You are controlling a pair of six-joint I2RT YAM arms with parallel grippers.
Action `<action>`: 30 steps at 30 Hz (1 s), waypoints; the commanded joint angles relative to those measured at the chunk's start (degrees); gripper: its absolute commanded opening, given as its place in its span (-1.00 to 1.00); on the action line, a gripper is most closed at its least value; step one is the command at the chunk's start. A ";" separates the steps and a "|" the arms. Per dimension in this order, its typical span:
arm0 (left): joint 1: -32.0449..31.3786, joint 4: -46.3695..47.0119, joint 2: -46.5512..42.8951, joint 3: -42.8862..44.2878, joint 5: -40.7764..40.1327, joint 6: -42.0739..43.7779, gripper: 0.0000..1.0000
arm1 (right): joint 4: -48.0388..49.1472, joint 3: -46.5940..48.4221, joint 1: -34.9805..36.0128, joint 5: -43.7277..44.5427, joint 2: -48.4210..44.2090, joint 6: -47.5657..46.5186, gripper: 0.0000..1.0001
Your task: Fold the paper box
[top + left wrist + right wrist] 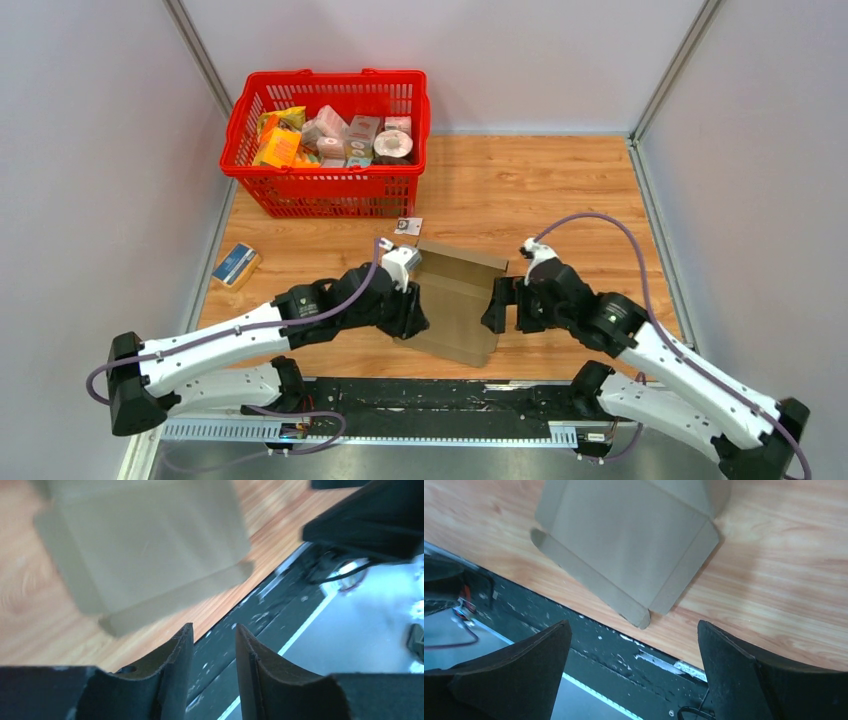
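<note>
The paper box (455, 300) is a flat sheet of plain brown cardboard with creased flaps, lying on the wooden table near its front edge between the two arms. My left gripper (411, 314) is at the sheet's left edge, and in the left wrist view its jaws (214, 635) stand apart with nothing between them while the cardboard (145, 550) lies ahead, blurred. My right gripper (497, 310) is at the sheet's right edge. Its jaws (634, 625) are wide open and empty, just short of the sheet's near corner (634, 545).
A red basket (255, 120) full of groceries stands at the back left. A small blue-and-tan packet (236, 264) lies at the left edge and a little white tag (408, 226) behind the sheet. A black base rail (440, 395) runs along the table's front edge.
</note>
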 commanded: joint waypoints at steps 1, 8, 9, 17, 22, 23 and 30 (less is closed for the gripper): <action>0.42 4.25 -6.73 -10.78 -4.88 -13.22 -0.07 | 2.46 1.33 3.11 -3.31 8.37 -0.95 1.00; 3.85 10.14 -12.89 -21.43 -2.96 -20.70 -0.04 | 17.82 -14.11 3.12 -8.63 6.47 16.63 0.16; 3.85 10.67 -12.89 -22.39 -3.05 -22.01 0.00 | 19.23 -15.53 3.21 -9.87 6.29 17.26 0.16; 6.31 29.62 -9.29 -35.21 -2.70 -40.55 0.32 | 28.71 -22.57 6.02 -14.62 8.92 21.91 0.14; 6.31 40.30 -6.92 -42.70 -5.06 -52.25 0.33 | 38.40 -28.72 6.11 -12.79 8.23 31.30 -0.27; 6.31 39.51 -6.91 -42.44 -5.59 -52.69 0.35 | 38.41 -28.99 6.11 -11.22 7.70 31.94 -0.43; 6.40 30.45 -3.67 -38.22 -3.05 -59.72 0.36 | 37.52 -32.06 6.11 -7.16 0.50 37.91 -0.90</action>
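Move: Ahead of neither hand, the box's near flap runs along its near edge: its right end lies about 6 cm back, 3 cm left and 13 cm below the right hand, while its left end is roughly 2 cm ahead, 4 cm left and 18 cm below the left hand. The box floor's middle is some 5 cm ahead and 12 cm left of the right hand, the raised lid about 15 cm ahead and 9 cm left. Dropping some 12 cm while drawing back and left about 5 cm each, the right hand closes its wide-open fingers on the right end of the box's near flap and pinches it, rolling about 30 degrees. The left hand sinks some 15 cm and shifts left towards the flap's left end, rolling well over 45 degrees about its fingers as they open wider, still off the cardboard. ##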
